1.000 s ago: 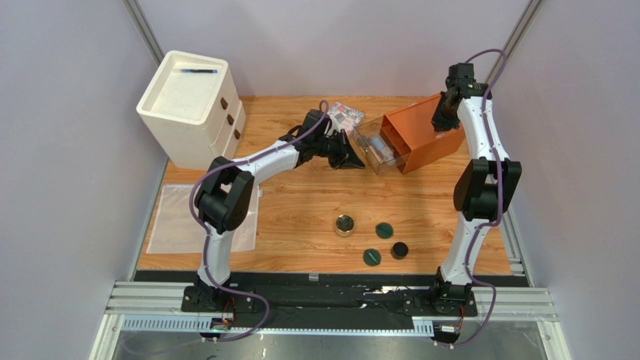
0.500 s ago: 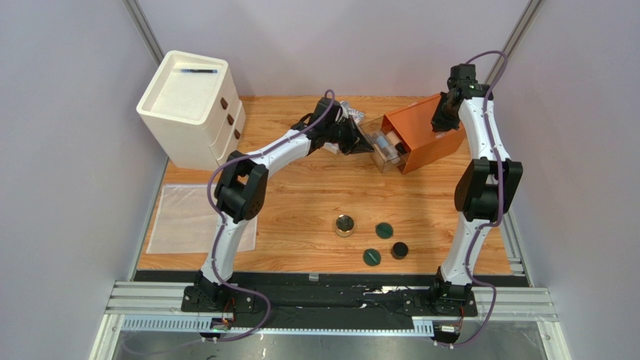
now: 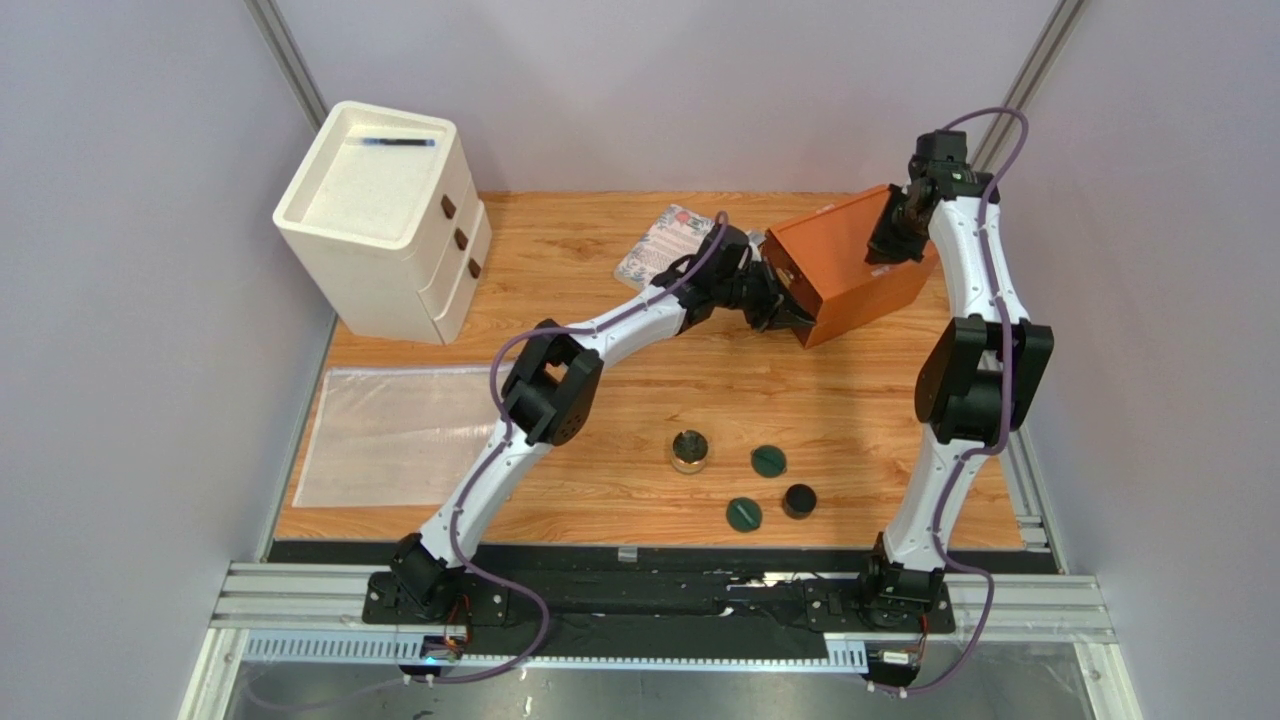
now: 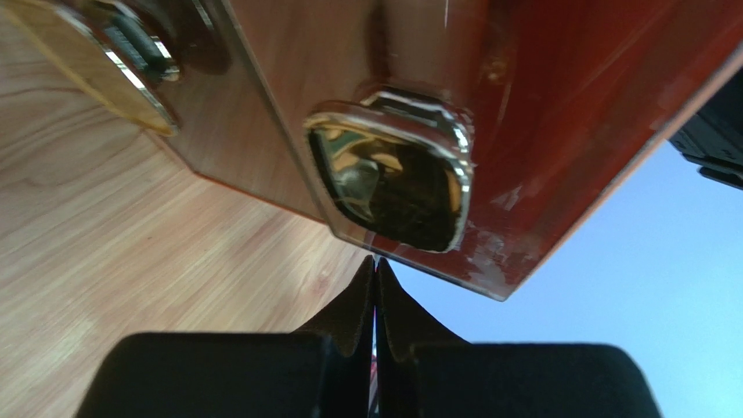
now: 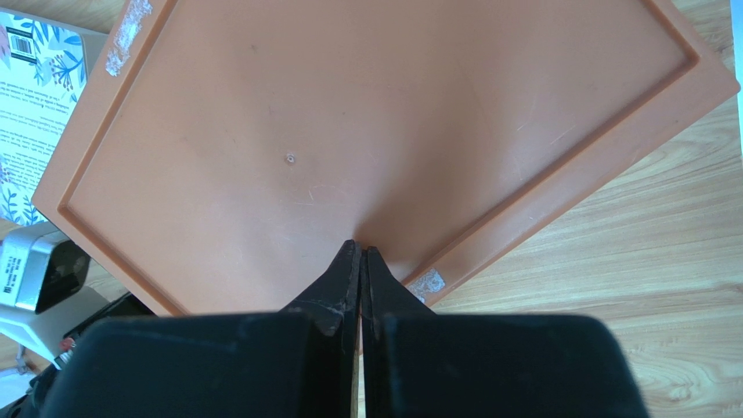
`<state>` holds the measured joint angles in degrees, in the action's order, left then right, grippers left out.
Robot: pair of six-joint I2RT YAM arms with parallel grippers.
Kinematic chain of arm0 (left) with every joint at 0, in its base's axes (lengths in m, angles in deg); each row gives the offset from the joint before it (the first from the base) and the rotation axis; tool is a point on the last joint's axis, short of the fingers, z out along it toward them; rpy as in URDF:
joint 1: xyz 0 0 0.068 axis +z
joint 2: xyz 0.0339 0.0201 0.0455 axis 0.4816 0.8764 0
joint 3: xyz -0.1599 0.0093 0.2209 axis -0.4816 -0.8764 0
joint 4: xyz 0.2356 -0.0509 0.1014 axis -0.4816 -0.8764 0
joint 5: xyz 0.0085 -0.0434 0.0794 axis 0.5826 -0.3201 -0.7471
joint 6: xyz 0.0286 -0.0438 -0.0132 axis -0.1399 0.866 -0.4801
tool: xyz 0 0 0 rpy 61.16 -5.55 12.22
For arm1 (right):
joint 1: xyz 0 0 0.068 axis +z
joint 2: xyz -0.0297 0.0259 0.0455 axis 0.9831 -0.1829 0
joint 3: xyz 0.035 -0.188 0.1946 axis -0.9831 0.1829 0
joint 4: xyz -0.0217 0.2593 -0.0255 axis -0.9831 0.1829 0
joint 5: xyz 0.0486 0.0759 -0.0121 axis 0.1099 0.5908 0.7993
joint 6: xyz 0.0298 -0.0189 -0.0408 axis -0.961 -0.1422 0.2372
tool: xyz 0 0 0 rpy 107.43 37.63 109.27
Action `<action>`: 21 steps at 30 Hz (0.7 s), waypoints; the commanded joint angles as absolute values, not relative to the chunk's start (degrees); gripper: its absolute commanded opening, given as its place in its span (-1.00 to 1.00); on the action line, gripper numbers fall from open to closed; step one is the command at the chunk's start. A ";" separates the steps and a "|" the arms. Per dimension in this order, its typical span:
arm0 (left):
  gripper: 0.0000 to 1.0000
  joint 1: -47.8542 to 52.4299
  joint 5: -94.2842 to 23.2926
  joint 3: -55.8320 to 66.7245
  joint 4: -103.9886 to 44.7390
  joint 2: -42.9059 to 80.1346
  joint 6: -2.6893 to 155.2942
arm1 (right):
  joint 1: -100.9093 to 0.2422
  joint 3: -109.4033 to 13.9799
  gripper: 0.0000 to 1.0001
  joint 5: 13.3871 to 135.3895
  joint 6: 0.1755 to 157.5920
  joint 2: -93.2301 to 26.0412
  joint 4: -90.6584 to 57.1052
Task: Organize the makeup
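A gold-rimmed compact [image 3: 690, 449], two dark-green discs [image 3: 768, 461] [image 3: 744, 515] and a black jar [image 3: 798, 500] lie on the wood table's near right. The tubes are hidden. My left gripper [image 3: 780, 296] is shut and empty. In the left wrist view its tips [image 4: 375, 263] touch the clear drawer front with the chrome handle [image 4: 397, 178], which sits pushed into the orange box [image 3: 845, 278]. My right gripper [image 3: 899, 237] is shut and empty, its tips [image 5: 360, 250] resting on the box's top [image 5: 349, 131].
A floral booklet [image 3: 663, 246] lies left of the orange box and shows in the right wrist view [image 5: 35, 87]. A white drawer unit [image 3: 383, 218] with a black pen [image 3: 398, 143] on top stands at the far left. A clear plastic bag [image 3: 394, 435] lies at the near left.
My left arm has reached right and pushed the clear drawer, which stuck out of the orange box, fully in. The right gripper stayed on the box's top.
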<state>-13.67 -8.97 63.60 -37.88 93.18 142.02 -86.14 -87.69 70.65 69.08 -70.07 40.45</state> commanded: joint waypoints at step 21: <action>-0.34 -6.55 -18.17 45.76 -77.64 45.51 81.91 | -86.67 -89.15 -1.00 78.35 69.36 -65.54 41.69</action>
<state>-6.06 -11.00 39.62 -54.21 47.13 104.40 -86.66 -87.21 76.90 69.49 -69.46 41.85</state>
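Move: The left hand, shut and empty, is at the front of the orange cabinet, its drawer already closed; the cabinet's middle lies about 9 cm ahead, 6 cm right and 5 cm below. From that hand, the book lies some 8 cm ahead and 16 cm left, the gold jar 20 cm back and 15 cm left, both on the table roughly 11 cm down. The closed right hand is at the cabinet's top, the middle about 3 cm ahead, 3 cm left and 8 cm below. Up and to the left, slow at first and then fast, the left hand comes away from the orange cabinet's drawer front, rising about 21 cm and drifting back a little. It rolls some 40 degrees with the fingers still aimed mostly right, and they open to about a third. The right hand keeps its shut fingertips at the cabinet's top, easing only a centimetre or two left. ##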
